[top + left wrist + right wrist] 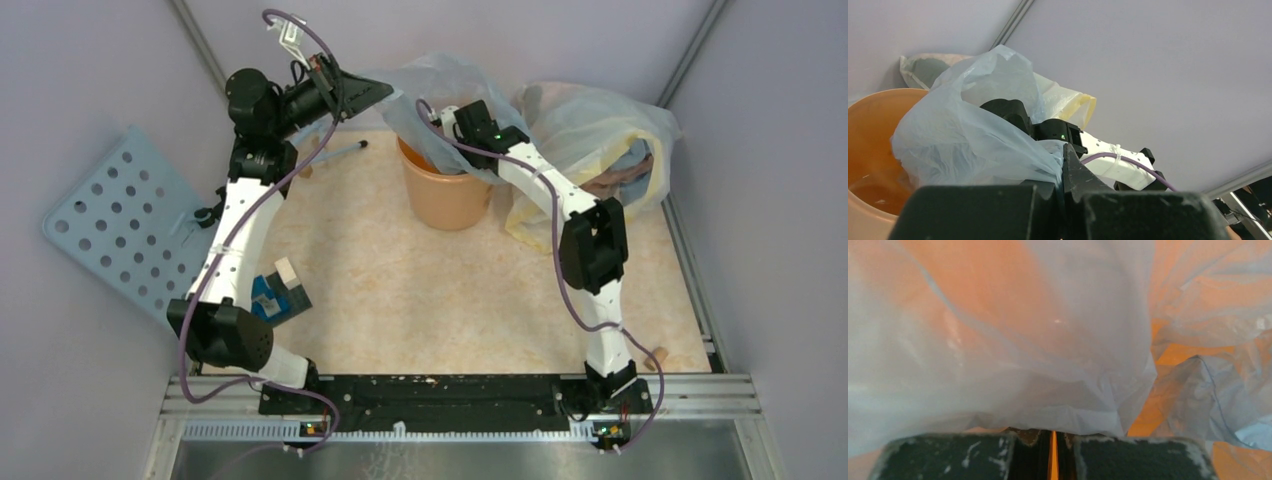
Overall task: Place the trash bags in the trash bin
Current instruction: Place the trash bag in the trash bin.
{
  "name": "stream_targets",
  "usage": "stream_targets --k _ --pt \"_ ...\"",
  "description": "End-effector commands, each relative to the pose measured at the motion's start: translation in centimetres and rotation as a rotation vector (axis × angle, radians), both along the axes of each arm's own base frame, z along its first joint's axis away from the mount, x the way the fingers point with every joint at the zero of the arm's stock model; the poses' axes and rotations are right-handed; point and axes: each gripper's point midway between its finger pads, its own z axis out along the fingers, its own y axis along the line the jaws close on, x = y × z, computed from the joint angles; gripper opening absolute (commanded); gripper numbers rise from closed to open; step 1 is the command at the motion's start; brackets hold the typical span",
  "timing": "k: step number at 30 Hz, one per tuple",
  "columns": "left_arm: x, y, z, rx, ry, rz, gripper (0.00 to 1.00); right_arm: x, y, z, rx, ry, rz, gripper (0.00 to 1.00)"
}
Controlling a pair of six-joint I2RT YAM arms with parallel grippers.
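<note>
The trash bin [445, 195] is an orange bucket at the back middle of the table. A thin grey-bluish trash bag [440, 85] is draped over its rim and hangs partly inside. My left gripper [375, 92] hovers at the bin's upper left, shut on the bag's edge [1048, 160]. The bag [973, 135] billows between that pinch and the bin [868, 130]. My right gripper [1053, 432] reaches down into the bin with jaws shut. The bag [1023, 340] lies over its tips and hides whether a fold is pinched. The bin's orange wall [1173, 352] shows through.
A bigger clear bag with yellow edges [590, 140] lies right of the bin against the back wall. A pale blue perforated panel [120, 220] leans at the left. Small blue and wooden blocks [278, 290] sit by the left arm, and a thin stick [340, 150] lies left of the bin.
</note>
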Motion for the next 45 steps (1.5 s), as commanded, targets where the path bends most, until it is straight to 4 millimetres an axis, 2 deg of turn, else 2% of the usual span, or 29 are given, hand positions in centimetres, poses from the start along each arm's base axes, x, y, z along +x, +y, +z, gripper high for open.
stream_targets --k 1,5,10,12,14,16,19,24,29,36,40,45 --pt "0.9 0.4 -0.5 -0.011 -0.021 0.018 0.0 0.5 0.8 -1.0 0.013 0.027 0.031 0.0" --pt "2.5 0.8 -2.2 0.005 -0.001 0.047 0.0 0.6 1.7 -3.2 0.013 0.088 0.056 0.0" --pt "3.3 0.8 -2.5 0.014 -0.004 0.048 0.0 1.0 2.3 -5.3 0.03 0.133 0.058 0.0" --pt "3.6 0.9 -2.6 0.02 -0.008 0.048 0.0 1.1 2.3 -5.9 0.031 0.142 0.054 0.0" --pt "4.0 0.9 -3.4 0.032 0.003 0.051 0.0 1.3 2.4 -5.4 0.04 0.135 0.049 0.0" --pt "4.4 0.8 -4.5 0.045 0.022 0.052 0.0 1.6 2.4 -4.1 0.05 0.113 0.043 0.0" --pt "4.8 1.0 -5.9 0.059 0.044 0.057 0.0 1.9 2.4 -0.7 0.079 0.055 0.037 0.02" --pt "5.2 1.8 -6.8 0.08 0.05 0.089 0.0 1.6 2.1 5.5 0.132 -0.034 0.032 0.21" --pt "5.9 3.2 -7.5 0.093 0.061 0.139 0.0 0.5 1.7 10.8 0.194 -0.102 0.028 0.39" --pt "6.3 3.8 -8.7 0.123 0.081 0.18 0.0 -1.8 0.8 17.2 0.281 -0.188 0.027 0.49" --pt "6.1 3.7 -9.1 0.127 0.085 0.175 0.0 -1.2 -2.4 18.7 0.214 -0.245 -0.134 0.61" --pt "5.8 3.8 -9.3 0.137 0.079 0.18 0.0 -0.6 -7.0 16.9 0.054 -0.228 -0.299 0.64"
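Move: The pale blue trash bag is stretched from the left fingers into the bin; its bulk lies about 10 cm right of that hand, 6 cm ahead and 20 below. The trash bin's middle is some 13 cm ahead of the left hand, 10 to its right and 36 below. The right hand is already down inside the bin, whose middle lies 3 cm ahead and 3 left. The full white bag sits roughly 33 cm right of this hand, 5 farther out. The blue bag is first taken deeper into the bin by the right hand, its shut fingers going down another 7 cm; they then open more than halfway as the hand climbs roughly 24 cm out above the rim, its fingers tipping up. The left hand keeps its pinch on the bag's corner and lowers it, moving down and forward towards the bin, with a slight shift left. ##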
